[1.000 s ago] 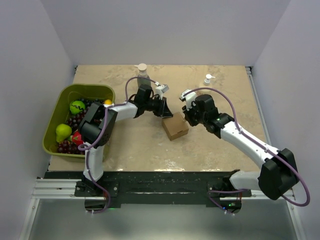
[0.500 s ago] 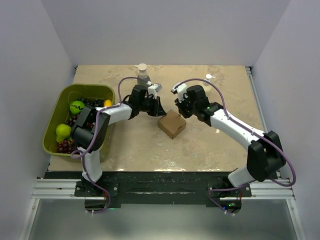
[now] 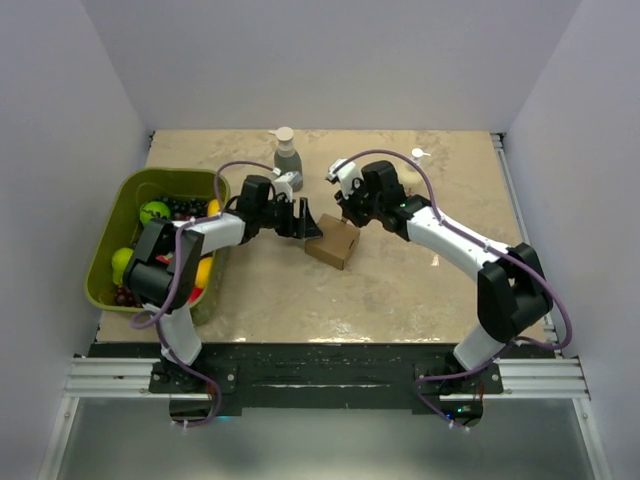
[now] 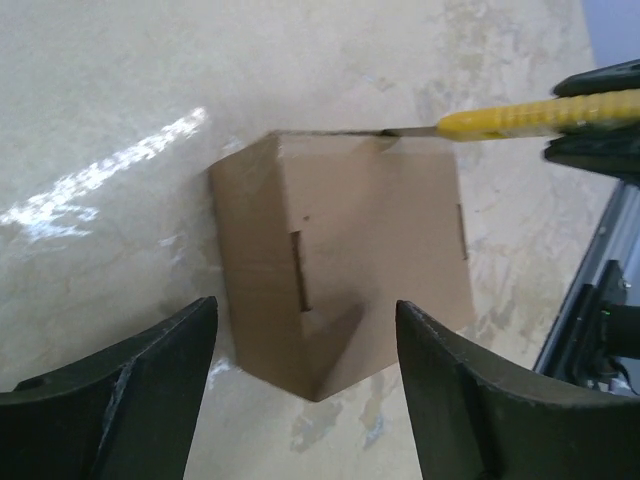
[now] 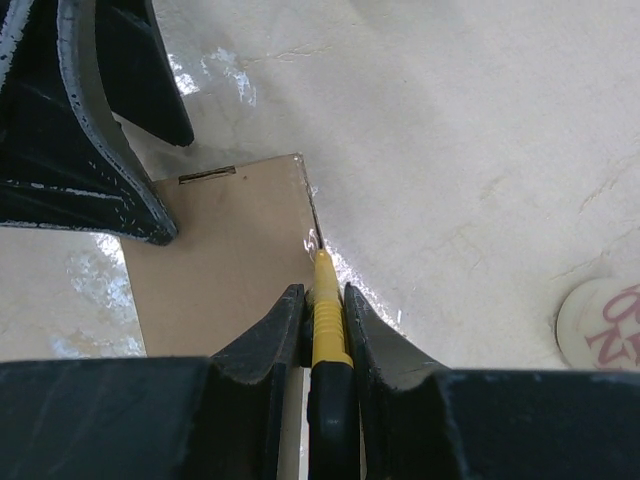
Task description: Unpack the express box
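Note:
The express box is a small brown carton, shut, on the table's middle. My left gripper is open at its left side. In the left wrist view the box lies between the open fingers, its near corner just inside them. My right gripper is shut on a yellow utility knife. The knife tip rests at the box's top edge, and also shows in the left wrist view.
A green bin of fruit stands at the left, beside the left arm. A soap bottle stands at the back and a white pump top at the back right. A white round cap lies right of the knife.
Both grippers and the box have moved left and a little farther back. The box has turned slightly. The right gripper still holds the knife against the box.

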Robot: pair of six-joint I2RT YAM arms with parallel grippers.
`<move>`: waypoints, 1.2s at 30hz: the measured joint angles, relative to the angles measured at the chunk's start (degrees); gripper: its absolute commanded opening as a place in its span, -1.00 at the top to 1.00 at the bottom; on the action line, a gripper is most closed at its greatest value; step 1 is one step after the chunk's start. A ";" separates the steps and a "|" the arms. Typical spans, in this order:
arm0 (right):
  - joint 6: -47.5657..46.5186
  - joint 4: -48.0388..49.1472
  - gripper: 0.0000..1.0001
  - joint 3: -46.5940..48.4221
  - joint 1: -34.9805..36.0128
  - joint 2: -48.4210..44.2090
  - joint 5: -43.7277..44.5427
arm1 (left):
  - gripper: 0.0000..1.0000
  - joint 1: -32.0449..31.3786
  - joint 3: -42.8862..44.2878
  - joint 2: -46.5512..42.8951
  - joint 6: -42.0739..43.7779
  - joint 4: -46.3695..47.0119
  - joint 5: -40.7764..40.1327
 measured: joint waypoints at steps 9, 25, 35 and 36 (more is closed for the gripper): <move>-3.87 -0.33 1.00 0.00 0.00 0.00 -1.77 | 0.07 -1.09 3.52 6.25 -2.64 3.63 3.69; -5.68 -5.16 1.00 -0.13 -0.81 -1.75 -2.56 | 1.00 -0.90 6.64 8.87 -2.99 4.74 3.43; -2.12 -6.19 1.00 -1.66 -0.79 -3.72 -0.44 | 1.00 -1.36 6.67 8.90 -2.97 4.81 3.02; -1.86 -6.36 1.00 -1.88 -0.79 -4.02 -0.24 | 1.00 -1.57 6.67 8.90 -2.97 4.83 2.99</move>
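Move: The express box lies about 5 cm to the left hand's right and 2 cm back, its middle some 3 cm lower. From the right hand, which already holds the yellow knife with its blade at the box's far-right seam, the box's middle is about 5 cm left, 3 cm back and 10 cm below. The grey bottle stands some 14 cm ahead and 5 cm left of the left hand; the white bottle is roughly 10 cm ahead and 13 cm right of the right hand. Rightward and a little forward, about 3.5 cm in all, the left hand goes in over the box's edge, lifting slightly and then dipping, while its wide-open fingers shut; the closed tips end against the box's edge beside the slot. The right hand keeps its grip on the knife, turns slightly counter-clockwise and back, then draws some 3 cm back and to the right, the blade still at the seam. ##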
